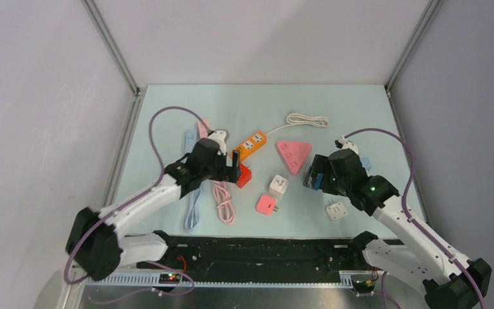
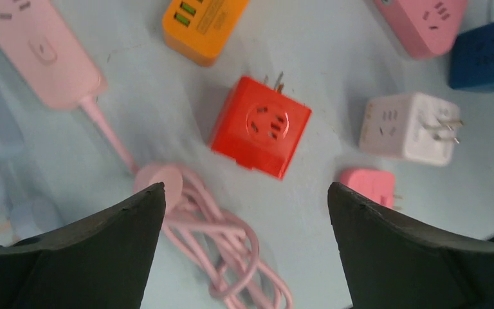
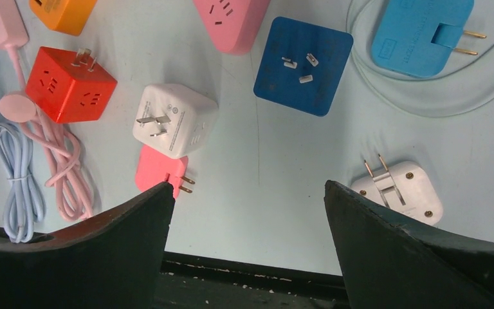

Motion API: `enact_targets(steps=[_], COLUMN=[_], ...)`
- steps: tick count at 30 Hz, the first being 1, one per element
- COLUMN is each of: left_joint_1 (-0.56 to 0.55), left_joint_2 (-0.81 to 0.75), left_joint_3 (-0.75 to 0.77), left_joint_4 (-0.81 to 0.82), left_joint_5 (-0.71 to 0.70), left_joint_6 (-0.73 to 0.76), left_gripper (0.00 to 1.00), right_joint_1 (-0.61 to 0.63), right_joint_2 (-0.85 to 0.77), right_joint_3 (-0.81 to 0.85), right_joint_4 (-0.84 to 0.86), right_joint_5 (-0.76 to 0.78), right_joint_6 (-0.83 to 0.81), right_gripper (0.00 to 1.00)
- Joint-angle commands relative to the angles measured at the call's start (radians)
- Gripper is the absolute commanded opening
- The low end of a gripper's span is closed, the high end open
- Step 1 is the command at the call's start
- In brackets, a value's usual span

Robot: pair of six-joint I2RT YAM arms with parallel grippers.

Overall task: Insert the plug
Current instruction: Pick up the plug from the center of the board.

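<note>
Several plug adapters lie on the pale mat, none of them held. A red cube adapter point(image 2: 260, 125) point(image 1: 244, 176) sits just ahead of my left gripper point(image 2: 246, 187) point(image 1: 236, 166), which hovers over it, open and empty. A white cube adapter point(image 3: 175, 120) point(image 1: 278, 186) and a small pink plug point(image 3: 157, 170) point(image 1: 266, 205) lie at the centre. A dark blue square adapter point(image 3: 303, 65) rests prongs up. My right gripper point(image 3: 249, 185) point(image 1: 314, 176) is open above bare mat, with a white flat plug point(image 3: 399, 190) point(image 1: 338, 210) by its right finger.
An orange power strip point(image 1: 251, 144) and a pink triangular socket block point(image 1: 294, 154) lie further back. A pink strip point(image 2: 35, 48) with a coiled pink cable point(image 1: 223, 201) and a light blue cable point(image 1: 193, 212) lie left. A light blue flat plug point(image 3: 421, 35) lies right.
</note>
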Motion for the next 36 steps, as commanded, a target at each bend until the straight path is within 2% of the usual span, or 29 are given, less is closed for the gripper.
enact_targets(steps=[1, 5, 17, 22, 26, 29, 36], left_joint_1=[-0.040, -0.053, -0.053, -0.053, -0.053, -0.054, -0.058], left_joint_2=[0.185, 0.304, 0.498, 0.544, 0.555, 0.545, 0.418], left_joint_3=[0.127, 0.175, 0.242, 0.239, 0.243, 0.247, 0.242], left_joint_4=[0.078, 0.077, 0.077, 0.076, 0.078, 0.077, 0.074], left_joint_5=[-0.085, -0.131, -0.052, -0.041, -0.039, -0.038, 0.008], left_joint_6=[0.097, 0.135, 0.169, 0.165, 0.161, 0.161, 0.149], left_gripper=[1.00, 1.00, 0.99, 0.91, 0.74, 0.52, 0.18], right_joint_1=[0.013, 0.018, 0.022, 0.023, 0.022, 0.021, 0.016], right_joint_2=[0.024, 0.025, -0.001, -0.020, -0.032, -0.038, -0.076], right_joint_3=[0.001, 0.001, -0.020, -0.019, -0.019, -0.019, -0.019], right_joint_4=[0.036, 0.025, 0.025, 0.020, 0.027, 0.028, 0.023], right_joint_5=[0.004, 0.013, 0.027, 0.032, 0.028, 0.023, 0.002], right_joint_6=[0.013, 0.010, 0.016, 0.018, 0.019, 0.023, 0.026], right_gripper=[0.91, 0.91, 0.91, 0.91, 0.91, 0.91, 0.91])
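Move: The red plug sits about 4 cm ahead of the open left hand, 4 cm to its right and some 9 cm below. The orange power strip is about 12 cm ahead and 6 cm right of that hand, the white plug level with it and roughly 16 cm right, the pink plug 5 cm back and 12 cm right. From the right hand, the red plug is some 7 cm ahead, 25 cm left and 12 cm below. The left hand sinks about 10 cm, easing forward and right, and closes its fingers, pinching the red plug's sides. ##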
